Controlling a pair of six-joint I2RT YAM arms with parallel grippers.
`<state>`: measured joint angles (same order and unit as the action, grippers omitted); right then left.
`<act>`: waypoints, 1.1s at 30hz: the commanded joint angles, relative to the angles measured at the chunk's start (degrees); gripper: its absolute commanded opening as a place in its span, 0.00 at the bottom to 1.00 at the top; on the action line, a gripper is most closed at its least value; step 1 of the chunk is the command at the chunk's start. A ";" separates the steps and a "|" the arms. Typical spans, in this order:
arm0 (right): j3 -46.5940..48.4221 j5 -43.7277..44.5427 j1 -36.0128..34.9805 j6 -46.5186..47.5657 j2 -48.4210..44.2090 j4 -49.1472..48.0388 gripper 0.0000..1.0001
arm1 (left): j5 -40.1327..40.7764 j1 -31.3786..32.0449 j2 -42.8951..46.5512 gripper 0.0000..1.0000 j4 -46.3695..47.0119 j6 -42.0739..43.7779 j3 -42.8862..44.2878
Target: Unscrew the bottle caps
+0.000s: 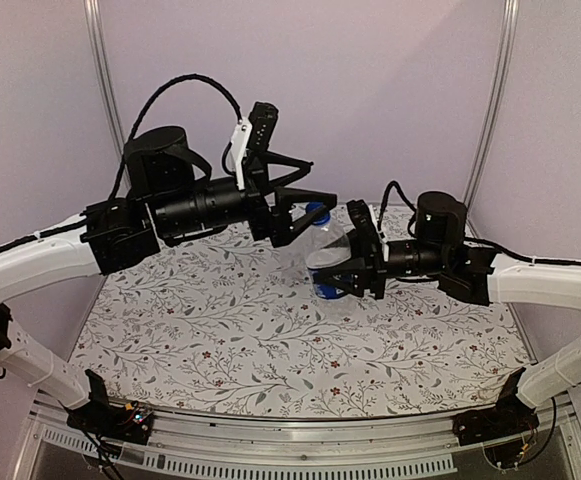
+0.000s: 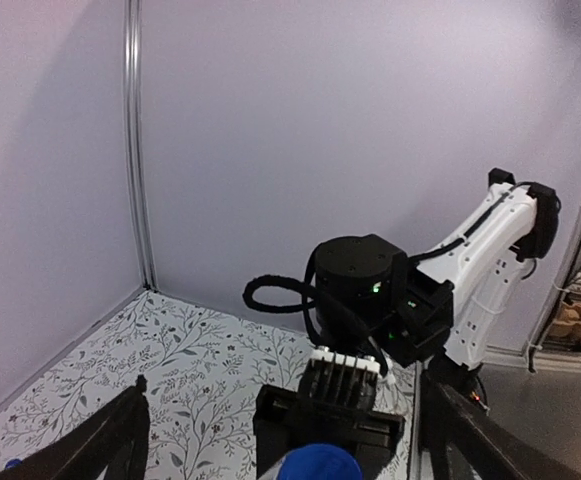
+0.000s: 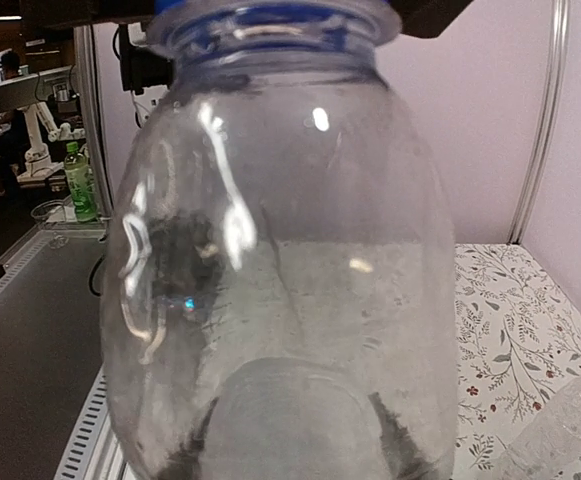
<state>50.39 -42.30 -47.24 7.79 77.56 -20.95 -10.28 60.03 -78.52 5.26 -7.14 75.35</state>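
A clear bottle (image 1: 328,250) with a dark blue label band is held upright above the table, my right gripper (image 1: 348,272) shut on its lower body. Its solid blue cap (image 1: 317,212) sits on the neck. My left gripper (image 1: 308,205) is at cap height, jaws spread wide on either side of the cap without touching it. In the left wrist view the cap (image 2: 318,465) shows low between the open fingers (image 2: 105,440). The bottle (image 3: 290,260) fills the right wrist view, with dark fingers (image 3: 395,440) showing through it. A second clear bottle (image 3: 570,430) lies at the lower right.
The floral table cover (image 1: 220,340) spreads below both arms. Pale walls with metal corner posts (image 1: 105,90) close the back and sides. A tiny blue spot (image 2: 10,465) lies on the cover at the left wrist view's lower left.
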 commanded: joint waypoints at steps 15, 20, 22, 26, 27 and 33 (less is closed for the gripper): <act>6.94 -17.89 0.05 -0.56 4.81 4.28 0.41 | -32.28 -6.79 -1.27 0.78 -2.96 6.76 1.70; 7.30 -18.51 0.05 -0.63 5.15 4.68 0.41 | -34.17 -7.03 -2.81 0.68 -3.57 7.04 3.16; 7.35 -18.60 0.05 -0.65 5.27 4.69 0.41 | -34.48 -7.07 -3.23 0.62 -3.62 6.98 3.37; 7.29 -18.61 0.05 -0.69 5.35 4.78 0.41 | -35.05 -7.45 -3.40 0.51 -3.58 6.75 3.40; 7.27 -18.60 0.05 -0.71 5.37 4.78 0.41 | -35.14 -7.49 -3.39 0.48 -3.47 6.63 3.38; 7.35 -18.15 0.05 -0.76 5.54 4.96 0.41 | -35.26 -7.63 -3.78 0.42 -4.03 6.65 3.16</act>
<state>55.99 -60.18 -47.24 7.51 82.56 -16.67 -44.62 53.25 -81.38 1.78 -0.64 77.43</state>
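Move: The blue bottle's cap sits just off the open left fingers: about 3 cm below them, 2 cm back and 1 cm to their right. The right hand still holds that bottle around its label, with the cap some 11 cm above and 2 cm to the left. The clear bottle stands about 22 cm ahead of the left hand, 5 cm to its left and 31 cm below. The blue bottle rides back about 4 cm in the right hand, which keeps its grip and turns nearly 20 degrees counter-clockwise, slowing to a near stop. The left hand comes back about 4.5 cm and sinks about 2 cm onto the cap, swinging nearly 30 degrees clockwise; its wide-open fingers close to under half, straddling the cap. ##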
